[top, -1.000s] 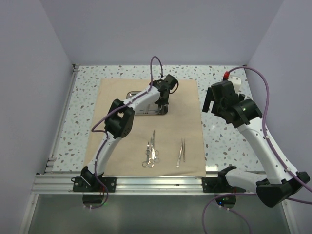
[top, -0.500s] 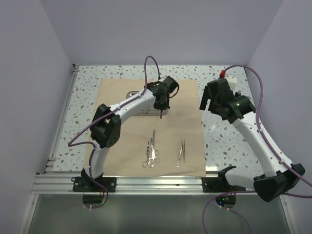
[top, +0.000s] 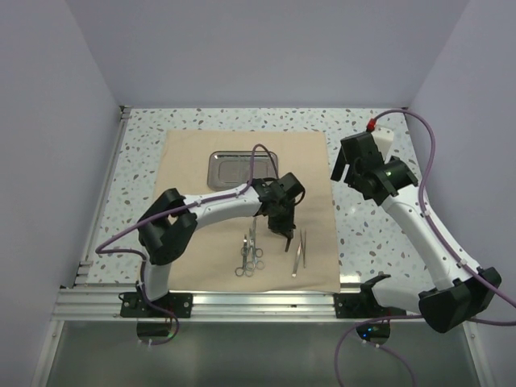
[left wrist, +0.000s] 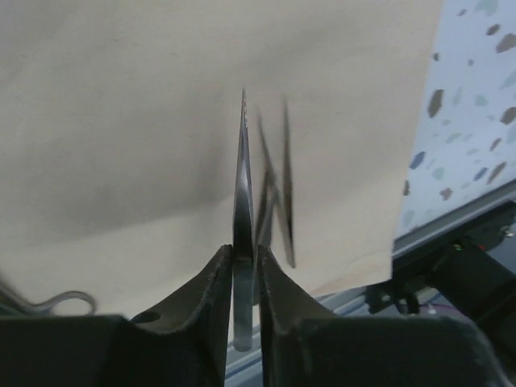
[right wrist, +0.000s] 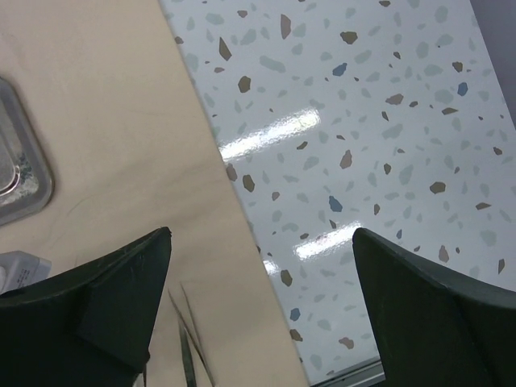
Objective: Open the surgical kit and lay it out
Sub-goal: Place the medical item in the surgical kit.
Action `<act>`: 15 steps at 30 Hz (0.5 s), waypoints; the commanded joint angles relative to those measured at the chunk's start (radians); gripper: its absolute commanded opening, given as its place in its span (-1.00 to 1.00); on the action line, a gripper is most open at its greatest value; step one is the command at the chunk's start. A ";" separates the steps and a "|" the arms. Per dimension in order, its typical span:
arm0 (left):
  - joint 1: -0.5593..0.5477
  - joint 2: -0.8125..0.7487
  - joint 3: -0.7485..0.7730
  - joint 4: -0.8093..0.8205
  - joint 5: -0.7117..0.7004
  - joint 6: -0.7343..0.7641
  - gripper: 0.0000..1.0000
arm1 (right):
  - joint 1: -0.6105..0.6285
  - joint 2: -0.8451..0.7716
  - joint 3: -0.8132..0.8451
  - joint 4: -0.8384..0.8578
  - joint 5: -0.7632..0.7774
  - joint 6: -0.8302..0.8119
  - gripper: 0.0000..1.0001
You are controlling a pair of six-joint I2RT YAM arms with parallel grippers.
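Observation:
The tan cloth wrap (top: 193,161) lies spread flat on the table. The steel tray (top: 240,169) sits on its far half and looks bare. My left gripper (top: 284,232) hangs low over the near-middle of the cloth. It is shut on a thin steel instrument (left wrist: 243,185) that points away from the fingers. Just right of it, tweezers (top: 300,251) lie on the cloth (left wrist: 121,121). To its left lie ring-handled scissors and forceps (top: 250,256). My right gripper (top: 348,169) hovers wide open over the cloth's right edge (right wrist: 121,145) with nothing between its fingers.
An aluminium rail (top: 242,302) runs along the near table edge, just past the cloth. The speckled tabletop (top: 371,234) shows right of the cloth. A white part with a red cable plug at the back right belongs to the right arm itself. Plain walls close in three sides.
My left gripper has come from the tray at the back toward the near-middle of the cloth, carrying the thin instrument with it. The right arm has hardly moved.

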 commanded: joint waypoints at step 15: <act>0.126 0.069 0.454 -0.269 0.028 0.132 0.11 | -0.033 -0.014 0.010 0.026 0.057 -0.019 0.97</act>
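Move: Low over the cloth, the left hand still has the medical item between its barely parted fingers. The laying spot is about 4 cm below, 2 cm back and 3 cm right. The near slim tool lies about 5 cm back and 3 cm right, the outer slim tool 3 cm back and 5 cm right, and the scissors group 4 cm back and 11 cm left. From the right hand, the laying spot is about 9 cm back, 17 cm left and 22 cm down. Opening its fingers from almost shut to a bit over half, the left hand lets go of the medical item beside the slim tools and climbs away some 10 cm. It slips about 5 cm right and slightly back at first, then swings forward to finish about 4 cm farther out, rolling roughly 10 degrees on the way. ##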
